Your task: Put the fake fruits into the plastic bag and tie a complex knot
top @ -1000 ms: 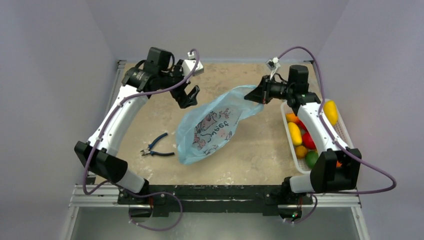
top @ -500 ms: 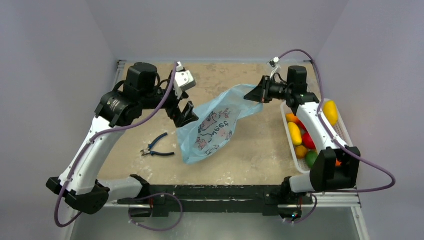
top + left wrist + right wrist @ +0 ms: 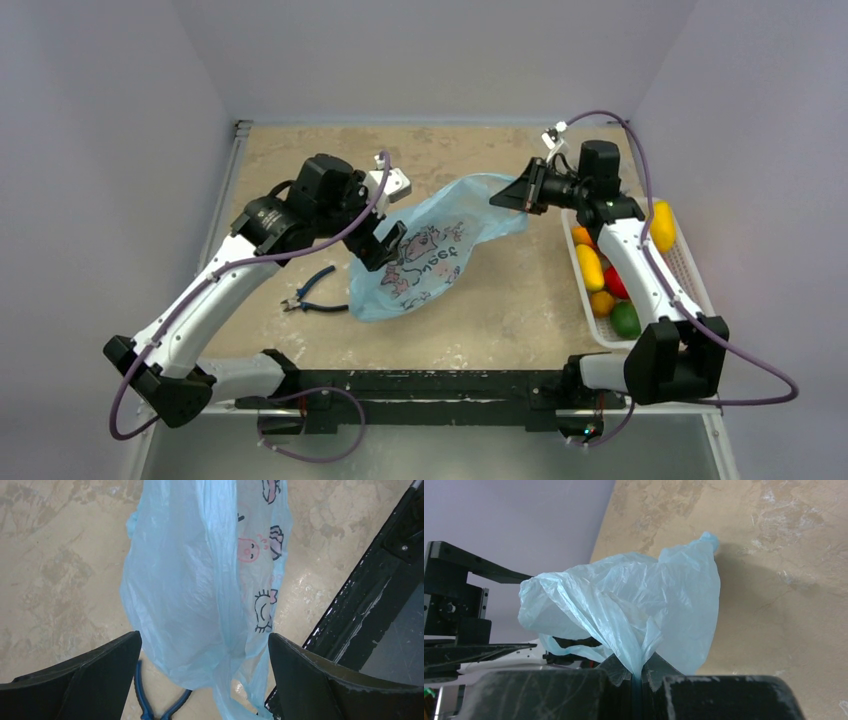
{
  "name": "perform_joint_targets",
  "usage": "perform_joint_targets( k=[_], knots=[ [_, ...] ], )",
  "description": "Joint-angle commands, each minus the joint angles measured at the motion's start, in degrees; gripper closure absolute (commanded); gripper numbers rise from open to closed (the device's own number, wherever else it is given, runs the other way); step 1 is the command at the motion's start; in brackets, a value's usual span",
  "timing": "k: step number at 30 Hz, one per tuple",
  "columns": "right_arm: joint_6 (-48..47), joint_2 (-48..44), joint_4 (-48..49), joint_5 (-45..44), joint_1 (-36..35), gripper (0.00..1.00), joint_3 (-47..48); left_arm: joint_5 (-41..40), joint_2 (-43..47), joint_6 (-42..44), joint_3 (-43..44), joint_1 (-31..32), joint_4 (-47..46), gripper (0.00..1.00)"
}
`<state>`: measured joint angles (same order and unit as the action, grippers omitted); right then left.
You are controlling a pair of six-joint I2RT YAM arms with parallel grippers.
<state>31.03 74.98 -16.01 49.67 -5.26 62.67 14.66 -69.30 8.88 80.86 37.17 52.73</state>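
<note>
The light-blue plastic bag (image 3: 430, 250) with cartoon prints hangs stretched from my right gripper (image 3: 510, 197) down to the table's middle. That gripper (image 3: 637, 672) is shut on a bunched edge of the bag (image 3: 649, 595). My left gripper (image 3: 385, 245) hovers over the bag's left side; in the left wrist view it (image 3: 204, 640) stands wide open with the bag (image 3: 190, 580) below, between its fingers (image 3: 100, 675), untouched. The fake fruits (image 3: 600, 270), yellow, orange, red and green, lie in the white basket (image 3: 690, 270) at the right. No knot is in view.
Blue-handled pliers (image 3: 310, 293) lie on the table left of the bag's lower end and show under the left gripper as pliers (image 3: 150, 705). A yellow fruit (image 3: 661, 225) sits at the basket's right side. The black frame rail (image 3: 380, 580) runs along the near edge.
My left arm has moved toward the near edge and come over the bag's left side, still open. The right gripper kept its grip, and the bag shifted slightly.
</note>
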Motion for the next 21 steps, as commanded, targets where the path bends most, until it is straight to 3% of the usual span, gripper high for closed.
perform_joint_targets(
  k=[1, 4, 8, 9, 11, 13, 14, 17, 18, 21],
  knots=[
    [0.06, -2.38, -1.06, -1.23, -0.20, 1.00, -0.01, -2.39, 1.46, -2.26, -0.98, 0.06, -1.21, 0.00],
    [-0.22, -3.28, -2.21, -2.38, -0.20, 1.00, -0.51, -2.06, 3.17, -2.21, -3.74, 1.64, -1.95, 0.02],
    [-2.32, -4.93, -4.08, -1.89, -0.21, 1.00, -1.14, -8.76, -1.08, -4.00, -3.13, -0.44, 2.25, 0.21],
    [-4.04, -5.52, -4.96, -1.33, -0.23, 1.00, -1.38, -7.34, -1.87, -4.53, -1.97, -2.46, 3.05, 0.32],
    [-9.35, -6.70, -7.49, 0.37, -0.22, 1.00, -1.63, -2.50, -3.70, -5.02, 1.19, -6.67, 3.97, 0.73],
    [-19.27, -7.62, -12.76, 1.65, -0.26, 0.83, -0.13, 1.96, -6.13, -2.85, 5.98, -9.27, 5.59, 1.00],
    [-23.98, -7.98, -15.89, 2.64, -0.20, 0.68, 1.02, 4.56, -7.10, -0.03, 9.34, -9.91, 6.46, 1.00],
    [-41.12, -8.67, -25.43, 1.86, -0.20, 0.06, 7.01, 15.71, -10.29, 7.47, 16.81, -10.61, 11.82, 1.00],
    [-45.46, -8.89, -26.76, 1.56, -0.26, 0.02, 9.36, 18.71, -11.48, 9.13, 19.16, -10.65, 14.28, 1.00],
    [-54.89, -8.79, -26.96, 2.54, -0.19, 0.01, 16.08, 27.37, -14.92, 12.70, 23.59, -10.58, 20.86, 1.00]
  ],
)
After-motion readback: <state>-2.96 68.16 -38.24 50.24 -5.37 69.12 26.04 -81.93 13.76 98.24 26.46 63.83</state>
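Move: The plastic bag's near free edge lies between the left hand's open fingers, some 2 cm ahead, 2 cm left and 4 cm below that hand. Seen from the right hand, which still pinches the bag's other end, that free edge is about 6 cm back, 21 cm left and 3 cm below. The pliers lie roughly level with the left hand, 18 cm to its left, 26 cm below; the fruit basket sits 33 cm right of the right hand, 3 cm back, 22 cm below. The bag's free edge is pinched by the left fingers, which shut as that hand dips and swings left about 3.5 cm; keeping its grip, it then goes forward and lifts some 6 cm, easing back right. The right hand draws back about 5 cm, opens wide to let go of its end and rolls some 25 degrees counter-clockwise, looking along its fingers. ##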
